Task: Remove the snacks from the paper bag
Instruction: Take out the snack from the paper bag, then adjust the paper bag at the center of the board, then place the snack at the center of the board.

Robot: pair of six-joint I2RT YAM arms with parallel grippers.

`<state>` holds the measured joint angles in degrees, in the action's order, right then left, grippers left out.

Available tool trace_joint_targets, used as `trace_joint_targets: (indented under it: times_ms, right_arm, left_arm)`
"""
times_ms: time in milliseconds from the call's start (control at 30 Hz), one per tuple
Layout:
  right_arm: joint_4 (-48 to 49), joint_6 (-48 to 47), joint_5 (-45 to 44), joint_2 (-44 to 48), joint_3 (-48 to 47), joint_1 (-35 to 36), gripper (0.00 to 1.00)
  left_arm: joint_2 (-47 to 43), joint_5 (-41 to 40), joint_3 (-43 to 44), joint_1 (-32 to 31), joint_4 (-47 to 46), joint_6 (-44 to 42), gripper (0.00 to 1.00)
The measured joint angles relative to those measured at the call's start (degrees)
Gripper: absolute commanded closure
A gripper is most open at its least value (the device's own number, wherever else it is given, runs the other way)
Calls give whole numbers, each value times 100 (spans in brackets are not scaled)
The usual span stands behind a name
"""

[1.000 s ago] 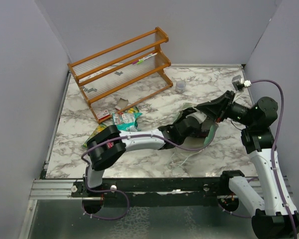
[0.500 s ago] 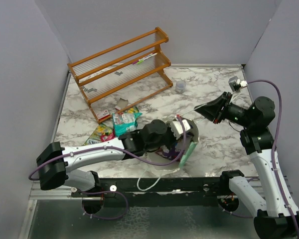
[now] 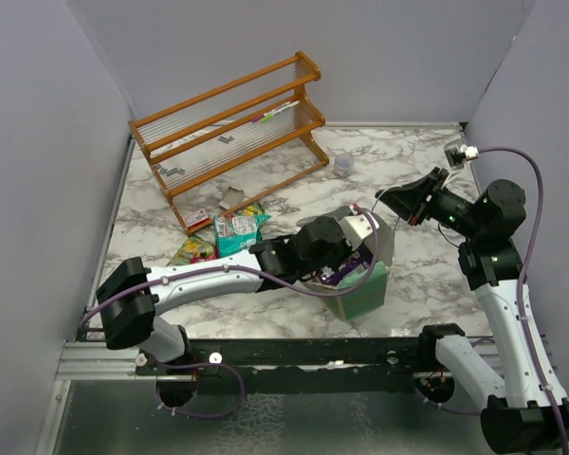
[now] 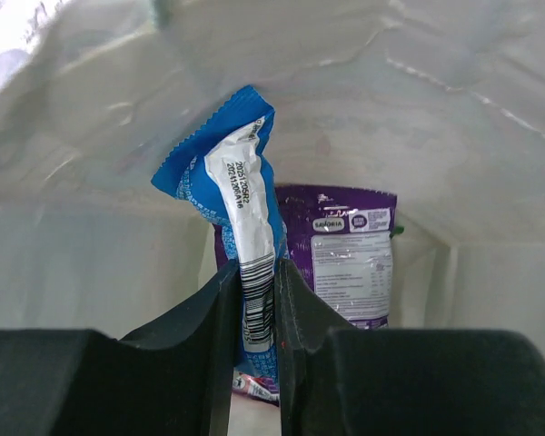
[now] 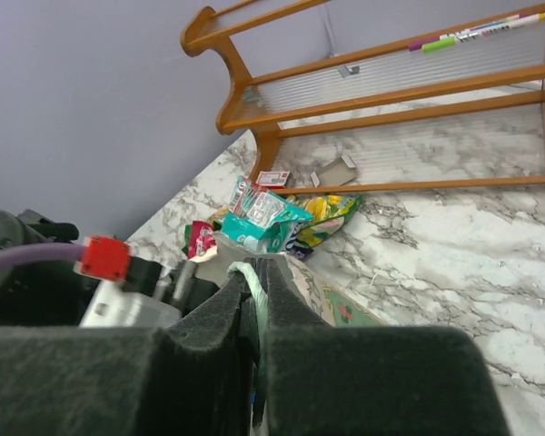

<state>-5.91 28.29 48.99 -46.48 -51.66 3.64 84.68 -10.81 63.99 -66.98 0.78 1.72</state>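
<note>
The mint-green paper bag [image 3: 365, 284] stands near the table's front edge with its mouth facing left. My left arm reaches into it. Inside, my left gripper [image 4: 256, 304] is shut on a blue bar wrapper [image 4: 241, 182] that stands upright between the fingers. Behind it a purple packet [image 4: 350, 263] leans on the cream bag wall, and a small pink wrapper [image 4: 254, 386] lies on the bag floor. My right gripper [image 5: 257, 272] [image 3: 379, 198] is shut on the bag's thin handle. Teal [image 3: 239, 227], green-yellow [image 5: 331, 211] and pink-red [image 3: 198, 249] snacks lie on the table to the bag's left.
A wooden rack [image 3: 228, 133] lies tilted at the back left, with pens on its upper shelf and small tags [image 3: 232, 197] by its foot. A small grey cup [image 3: 344, 166] stands behind the bag. Grey walls close in the left, back and right.
The bag now stands more upright. My left arm has swung with it, still holding the blue wrapper. My right gripper keeps hold of the bag's handle.
</note>
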Motion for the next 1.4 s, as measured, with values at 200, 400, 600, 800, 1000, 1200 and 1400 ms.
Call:
trace_joint_targets:
  times_ms: [200,400,600,800,1000,1200,1400]
  right_arm:
    - [-13,-103,11,-4,-144,0,98]
    - [-15,-155,74,-144,-142,0,98]
    - [-205,-203,-280,-146,-236,0,98]
    - [-391,-214,-678,-164,-426,0,98]
    - [-407,-262,-734,-205,-431,0,98]
    - [-824,-573,-1025,-195,-660,0,98]
    - [-1606,-1082,-2002,-214,-1327,2,98]
  left_arm:
    - [238,-46,433,0,511,133,100]
    - [140,2,1123,0,761,160,100]
    - [-164,-116,1145,0,793,33,100]
    - [-706,-146,1145,11,896,-153,100]
    - [-1561,-581,868,11,678,-350,100]
    - [-2094,-1746,623,234,396,-549,100]
    - [-2299,-2347,92,1182,385,-195,100]
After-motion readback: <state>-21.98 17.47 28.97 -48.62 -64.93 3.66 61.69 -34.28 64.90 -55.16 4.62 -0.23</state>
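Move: The teal packet on the snack pile, the drop area for the blue packet already in the left fingers, lies about 18 cm ahead of the left hand, 26 cm to its left and 20 cm below. The yellow packet is some 11 cm farther left and 4 cm nearer the base. A purple snack remains in the bag, about 10 cm below the left hand and 2 cm to its right, 1 cm ahead. From the right hand, the bag's middle is 4 cm back, 5 cm left and 23 cm below. The blue packet, still pinched in the left fingers, is drawn almost straight up out of the paper bag by about 16 cm, then swung left some 18 cm in all and forward, until it is more nearly above the pile, sinking slightly at the end as the hand turns about 35 degrees counter-clockwise and tips up. The right hand keeps its grip on the bag's handle and eases forward, then right and up, swinging clockwise. ##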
